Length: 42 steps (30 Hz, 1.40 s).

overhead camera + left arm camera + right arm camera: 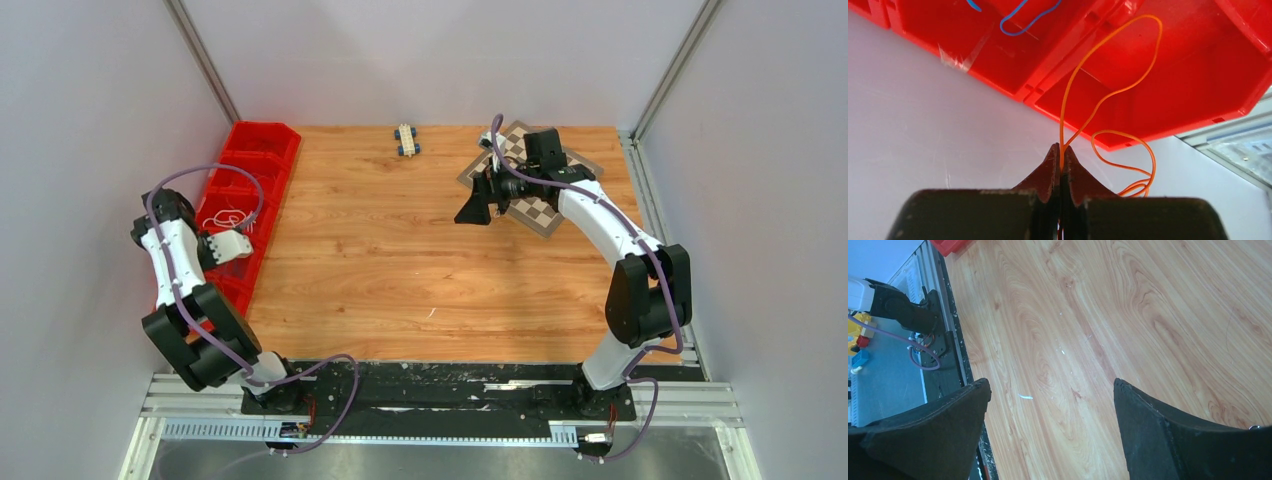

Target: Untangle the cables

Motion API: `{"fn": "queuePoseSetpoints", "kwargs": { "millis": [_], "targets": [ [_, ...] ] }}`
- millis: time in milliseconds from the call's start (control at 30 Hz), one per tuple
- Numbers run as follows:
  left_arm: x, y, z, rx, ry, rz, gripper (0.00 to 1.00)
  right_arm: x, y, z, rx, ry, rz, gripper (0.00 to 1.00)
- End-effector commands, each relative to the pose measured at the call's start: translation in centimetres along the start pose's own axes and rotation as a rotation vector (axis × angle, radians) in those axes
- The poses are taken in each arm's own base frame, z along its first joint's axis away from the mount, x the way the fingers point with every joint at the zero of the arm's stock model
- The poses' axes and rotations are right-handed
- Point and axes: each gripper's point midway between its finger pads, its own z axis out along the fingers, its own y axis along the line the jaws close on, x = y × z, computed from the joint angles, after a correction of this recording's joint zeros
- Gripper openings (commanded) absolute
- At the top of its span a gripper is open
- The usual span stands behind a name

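My left gripper (1061, 152) is shut on a thin orange cable (1113, 92), which rises from between the tips and loops in front of the red bins (1168, 60); a second loop hangs at the right. A thin blue cable (1020, 22) lies in a further bin. In the top view the left gripper (232, 243) is over the red bins (262, 150) at the table's left edge, with thin wire loops (228, 217) just beyond it. My right gripper (476, 206) is open and empty above bare wood (1050, 385). No other cables show but the arms' own purple ones.
A checkerboard (545, 210) lies at the back right under the right arm. A small toy car (406, 139) stands at the back edge. White walls close in the left, back and right. The right wrist view shows the left arm's black base rail (943, 340).
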Motion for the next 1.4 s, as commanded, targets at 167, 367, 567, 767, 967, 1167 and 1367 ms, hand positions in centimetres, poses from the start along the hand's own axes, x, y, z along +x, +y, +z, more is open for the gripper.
{"fn": "queuePoseSetpoints", "kwargs": {
  "millis": [167, 367, 567, 767, 967, 1167, 1367],
  "targets": [
    [-2.0, 0.6, 2.7, 0.008, -0.104, 0.121, 0.0, -1.7, 0.0, -0.6, 0.018, -0.022, -0.048, 0.91],
    [-2.8, 0.0, 2.9, 0.032, -0.149, 0.156, 0.05, -1.4, -0.1, -0.7, 0.024, -0.013, -0.039, 0.91],
    [-3.1, 0.1, 2.9, 0.006, -0.162, 0.168, 0.25, -1.5, -0.2, -0.6, 0.023, -0.011, -0.034, 0.91],
    [-2.3, 0.3, 2.4, -0.009, -0.132, 0.177, 0.37, -1.5, -0.1, -0.5, 0.015, -0.011, -0.027, 0.9],
    [-2.0, 0.0, 0.7, -0.013, -0.132, 0.192, 0.52, -1.4, -0.1, -0.4, 0.009, -0.011, -0.023, 0.9],
    [-1.2, -0.6, -0.7, 0.007, -0.121, 0.167, 0.6, -1.3, 0.0, -0.4, 0.001, -0.011, -0.02, 0.9],
    [-3.8, 0.5, -4.7, -0.078, -0.287, 0.089, 0.82, -1.3, -0.1, -0.4, 0.006, -0.009, -0.025, 0.9]
  ]
}}
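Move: Behind and to the right of the left hand, which still holds the orange cable, lies the red bin's nearest compartment, centred some 4 cm back, 8 cm right and 12 cm below. The blue cable's compartment is about 7 cm ahead, 9 cm right; the white cable, one compartment farther, is roughly 15 cm ahead and 11 cm right, both about 12 cm below. From the right hand, the nearest compartment lies some 54 cm left, 18 cm back and 17 cm below. Sinking about 4 cm beside the bin with the orange cable still pinched, the left hand edges some 2 cm forward and turns about 10 degrees clockwise. Near the low point its fingers begin to open and let the cable go; it then rises nearly all the way back, easing back and slightly right, the fingers still spreading wide. ##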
